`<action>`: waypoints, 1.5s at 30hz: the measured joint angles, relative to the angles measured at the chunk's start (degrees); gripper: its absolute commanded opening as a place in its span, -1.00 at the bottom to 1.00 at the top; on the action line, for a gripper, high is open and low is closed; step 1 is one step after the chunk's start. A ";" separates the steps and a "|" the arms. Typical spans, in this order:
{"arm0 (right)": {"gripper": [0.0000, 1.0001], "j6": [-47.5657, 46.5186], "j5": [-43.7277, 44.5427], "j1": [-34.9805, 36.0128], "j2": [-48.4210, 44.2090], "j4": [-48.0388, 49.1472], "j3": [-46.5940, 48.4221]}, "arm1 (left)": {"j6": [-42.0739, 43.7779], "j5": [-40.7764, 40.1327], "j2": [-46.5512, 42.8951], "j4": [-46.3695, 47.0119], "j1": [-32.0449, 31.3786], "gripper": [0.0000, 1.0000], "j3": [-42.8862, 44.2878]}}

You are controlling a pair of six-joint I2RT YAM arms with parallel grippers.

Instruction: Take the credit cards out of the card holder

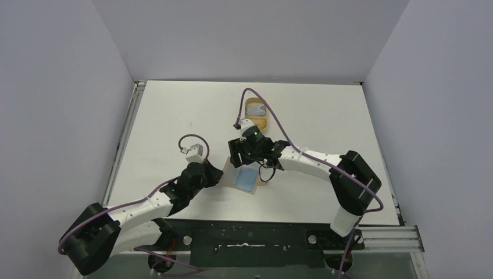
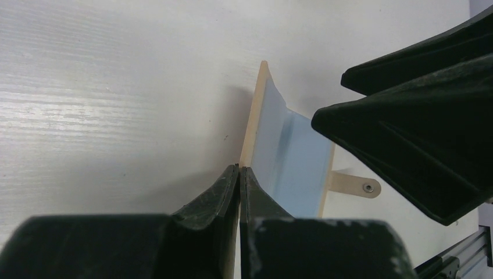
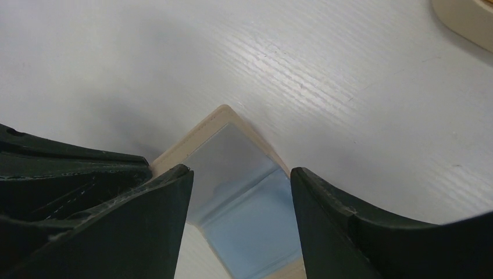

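The card holder (image 1: 230, 172) lies open near the table's middle, one tan panel lifted upright. My left gripper (image 1: 221, 175) is shut on that upright panel's edge; the left wrist view shows its fingertips (image 2: 239, 168) pinching the tan edge (image 2: 250, 125). A light blue credit card (image 1: 247, 179) lies flat in the other panel, and also shows in the left wrist view (image 2: 293, 160) and the right wrist view (image 3: 258, 229). The strap tab (image 2: 356, 185) sticks out on the far side. My right gripper (image 1: 246, 158) is open just above the card, jaws wide (image 3: 239, 170), holding nothing.
An oval tan dish (image 1: 256, 113) stands behind the right gripper, its rim in the right wrist view's corner (image 3: 465, 17). The right arm's black fingers (image 2: 418, 128) fill the right of the left wrist view. The table's rails run along the left and near edges.
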 measured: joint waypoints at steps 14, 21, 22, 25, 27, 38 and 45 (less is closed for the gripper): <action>0.29 -0.66 -0.90 2.08 6.91 -0.02 3.45 | 0.00 0.22 1.05 1.03 0.09 -1.00 0.00; 0.30 -1.38 0.57 2.58 8.79 -0.28 4.13 | 0.02 0.22 1.05 1.27 0.09 -1.00 0.00; 0.30 -1.49 0.87 2.73 8.98 -0.42 4.33 | 0.00 0.22 1.05 1.25 0.09 -1.00 0.00; 0.31 -1.86 1.88 3.28 9.09 -0.83 4.68 | 0.00 0.20 1.05 1.25 0.09 -1.00 -0.02; 0.31 -2.19 2.40 3.58 9.09 -0.96 4.72 | 0.00 0.17 1.05 1.25 0.09 -1.00 -0.07; 0.33 -4.07 3.87 5.27 8.83 -3.56 2.64 | -0.02 -0.72 1.01 1.22 0.09 -1.00 -1.22; 0.36 -4.50 5.95 5.79 5.51 -7.28 -1.44 | -0.04 -1.66 0.04 1.18 0.09 -1.00 -1.36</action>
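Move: The right hand hangs open over the unfolded card holder. The clear sleeve covering its raised left half is about 3 cm to the left, 1 cm ahead and 6 cm down; the blue pocket on the other half is some 5 cm right, 1 cm back and 8 cm down, and the strap about 11 cm right, level, 8 cm down. From the left hand, which already pinches the holder's left edge, that clear sleeve is roughly 4 cm right, 2 cm ahead and 1 cm down. The right hand's open fingers come down onto the clear sleeve and push it over the fold towards the blue pocket: first some 4 cm down with a little left, then back and right about 4 cm each while dipping a bit more. The wrist rolls about 15 degrees, its left side dropping; the left hand keeps pinching the holder's edge, almost still. ##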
